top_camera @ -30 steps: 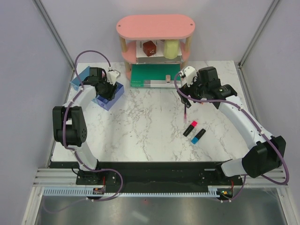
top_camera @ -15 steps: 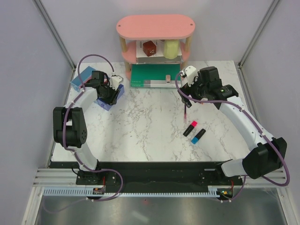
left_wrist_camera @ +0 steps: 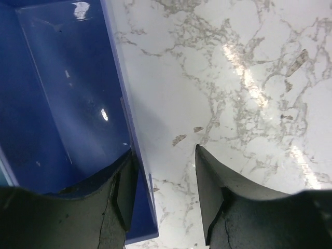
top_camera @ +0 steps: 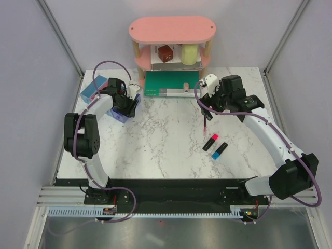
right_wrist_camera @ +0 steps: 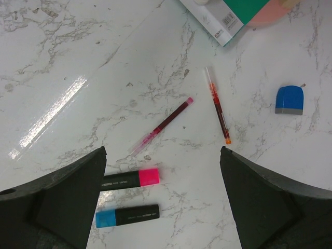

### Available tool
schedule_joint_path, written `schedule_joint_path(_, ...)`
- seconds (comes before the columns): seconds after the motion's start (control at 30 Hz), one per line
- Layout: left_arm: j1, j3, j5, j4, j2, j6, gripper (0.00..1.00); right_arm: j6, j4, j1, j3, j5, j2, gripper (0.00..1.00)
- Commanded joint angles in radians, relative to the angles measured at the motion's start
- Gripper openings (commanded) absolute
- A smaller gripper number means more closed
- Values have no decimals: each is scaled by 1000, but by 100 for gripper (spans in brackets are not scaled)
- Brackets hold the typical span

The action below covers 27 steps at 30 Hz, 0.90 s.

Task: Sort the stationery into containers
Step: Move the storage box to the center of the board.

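The containers point(top_camera: 106, 96) are a row of joined blue bins at the far left. My left gripper point(top_camera: 129, 101) stands over their right end. In the left wrist view its jaws point(left_wrist_camera: 165, 150) straddle the blue bin's wall point(left_wrist_camera: 116, 78), one finger inside the bin and the other outside over bare marble, with a gap beside it. My right gripper point(right_wrist_camera: 163, 149) hangs wide open above the stationery: a pink-ended highlighter point(right_wrist_camera: 129, 178), a blue-ended highlighter point(right_wrist_camera: 127, 215), a red pen point(right_wrist_camera: 161, 126), a second thin pen point(right_wrist_camera: 217, 105) and a small blue piece point(right_wrist_camera: 289, 100). It holds nothing.
A flat green book point(top_camera: 168, 83) lies at the back with a small beige piece point(top_camera: 184, 86) on it. Behind it stands the pink two-tier shelf point(top_camera: 172, 31) with a brown and a yellow object. Both highlighters point(top_camera: 215, 146) lie right of centre.
My left gripper has swung right and slightly nearer along the bins, and the row of bins has shifted with it. The right arm and the stationery have stayed put.
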Motion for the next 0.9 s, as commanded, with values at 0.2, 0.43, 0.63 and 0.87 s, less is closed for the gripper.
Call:
schedule_joint_path(0.2,-131,104,205,-114,40,-189,54,-8,20,-5,-7,-3,-24,98)
schedule_joint_path(0.43,-229,163,287,-160,38,-267,55,-12,23,-3,-16,0,-30,98)
schedule_joint_path(0.63,-305,183,308,-164,72,-316,55,-14,22,-5,-24,0,-39,98)
schedule_joint_path(0.87,-353,257,321,-158,161,-361,55,-19,23,-5,-32,11,-50,98)
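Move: The storage box's middle lies about 11 cm to the left of the left hand and 7 cm ahead, slightly lower; its right-hand end wall runs between the open fingers. From that hand the green book lies some 23 cm to the right and 17 cm ahead, and the pink pen about 40 cm to the right and 5 cm back, both a few cm below. From the right hand the box is roughly 48 cm left, 12 cm ahead and 16 cm below. With one finger still inside the box against its right end wall, the left hand drags the storage box to the right by about 18 cm, and some 6 cm back towards the base, from the left side towards the middle of the table. It rises about 3 cm on the way, the wrist turning some 25 degrees so the fingertips swing from ahead towards the right; the half-open fingers don't close. ##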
